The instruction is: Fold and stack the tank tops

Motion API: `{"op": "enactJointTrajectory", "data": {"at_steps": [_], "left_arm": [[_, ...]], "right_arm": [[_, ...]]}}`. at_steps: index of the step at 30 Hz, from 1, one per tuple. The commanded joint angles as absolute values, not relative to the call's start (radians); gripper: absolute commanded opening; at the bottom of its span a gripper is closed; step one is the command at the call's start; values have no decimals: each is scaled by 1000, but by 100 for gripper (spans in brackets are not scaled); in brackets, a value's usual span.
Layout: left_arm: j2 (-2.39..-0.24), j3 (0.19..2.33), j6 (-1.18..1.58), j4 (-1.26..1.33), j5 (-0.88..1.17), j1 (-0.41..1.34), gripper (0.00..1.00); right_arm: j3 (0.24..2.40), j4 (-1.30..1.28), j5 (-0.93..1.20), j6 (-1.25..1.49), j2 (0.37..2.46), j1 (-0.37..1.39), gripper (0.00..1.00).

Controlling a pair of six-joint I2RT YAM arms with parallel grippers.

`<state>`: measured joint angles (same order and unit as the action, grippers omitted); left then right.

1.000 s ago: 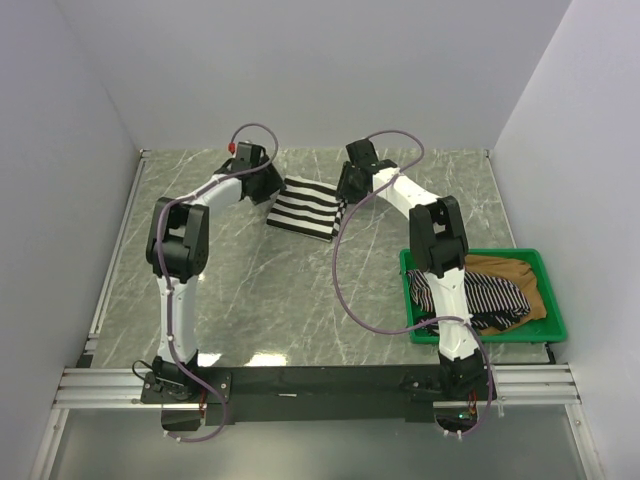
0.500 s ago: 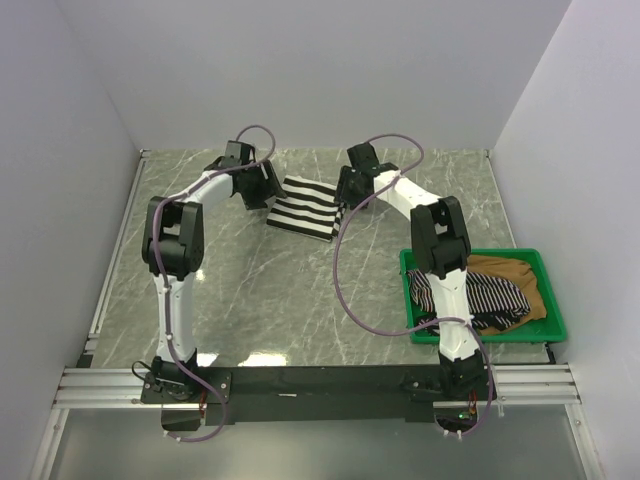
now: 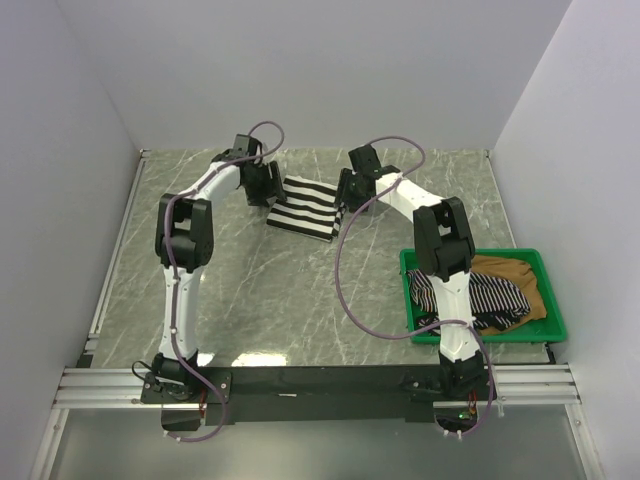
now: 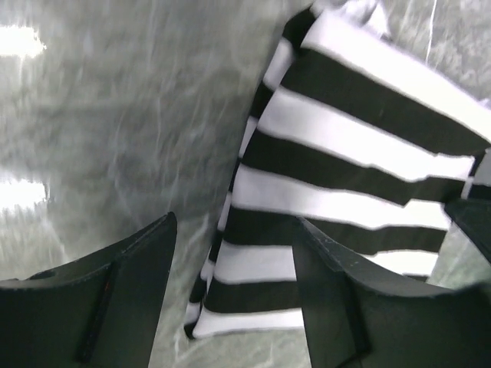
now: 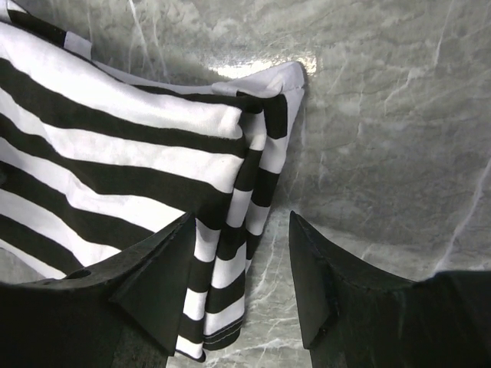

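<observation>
A folded tank top with wide black-and-white stripes (image 3: 307, 208) lies on the marble table near the back. My left gripper (image 3: 268, 188) hovers at its left edge, jaws open, the cloth's edge (image 4: 253, 253) below the gap and nothing held. At the top's right edge my right gripper (image 3: 347, 195) also stands open, over the folded layers (image 5: 230, 230). The pinstriped top (image 3: 485, 298) and the tan-brown top (image 3: 515, 278) lie crumpled in the green tray (image 3: 555, 325).
The tray sits at the right, next to the right arm's base. White walls close the table at the back and both sides. A metal rail (image 3: 115, 270) runs along the left edge.
The left gripper drew back to the left, then came back in to the striped top's left edge. The right gripper's jaws have opened wider. The top has stayed flat.
</observation>
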<state>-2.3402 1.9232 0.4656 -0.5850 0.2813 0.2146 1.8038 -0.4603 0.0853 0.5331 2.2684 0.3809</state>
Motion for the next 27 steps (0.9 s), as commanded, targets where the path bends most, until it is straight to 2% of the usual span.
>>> {"op": "enactJointTrajectory", "data": {"at_steps": [1, 10, 11, 13, 15, 20, 27], "left_arm": [[-2430, 2017, 382, -702, 200, 238, 68], [-2496, 2076, 354, -753, 164, 264, 60], [-2494, 2071, 356, -749, 163, 267, 52], [-2493, 2066, 357, -749, 164, 273, 44], [-2491, 2062, 362, -743, 157, 275, 27], [-2470, 2057, 382, -735, 95, 275, 0], [-2389, 2019, 356, -697, -225, 238, 0]], "right_arm": [[1799, -434, 100, 531, 2183, 390, 59], [1787, -423, 107, 535, 2166, 390, 59], [1784, -423, 107, 535, 2163, 388, 59], [1775, -420, 106, 535, 2146, 390, 59], [1764, -416, 104, 535, 2120, 388, 59], [1738, -420, 92, 531, 2053, 387, 59], [1600, -387, 83, 540, 1867, 391, 59]]}}
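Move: The left gripper hangs half open with the left edge of the folded tank top between its fingertips, about 1 cm right, 1 cm ahead and 1 cm below. The tank top's middle is some 7 cm right, level fore and aft and 2 cm lower; the right gripper stands about 15 cm to the right. From the right hand, the tank top's middle lies about 7 cm left, 2 cm below. Ease the left gripper about 1 cm forward and 1 cm down onto the folded tank top's left edge and shut its fingers fully, pinching the cloth; then start drawing it to the left, rolling the hand's left side up some 15 degrees. Once the left closes, lift the right gripper about 10 cm off the right edge, backing slightly, its fingers kept open. ##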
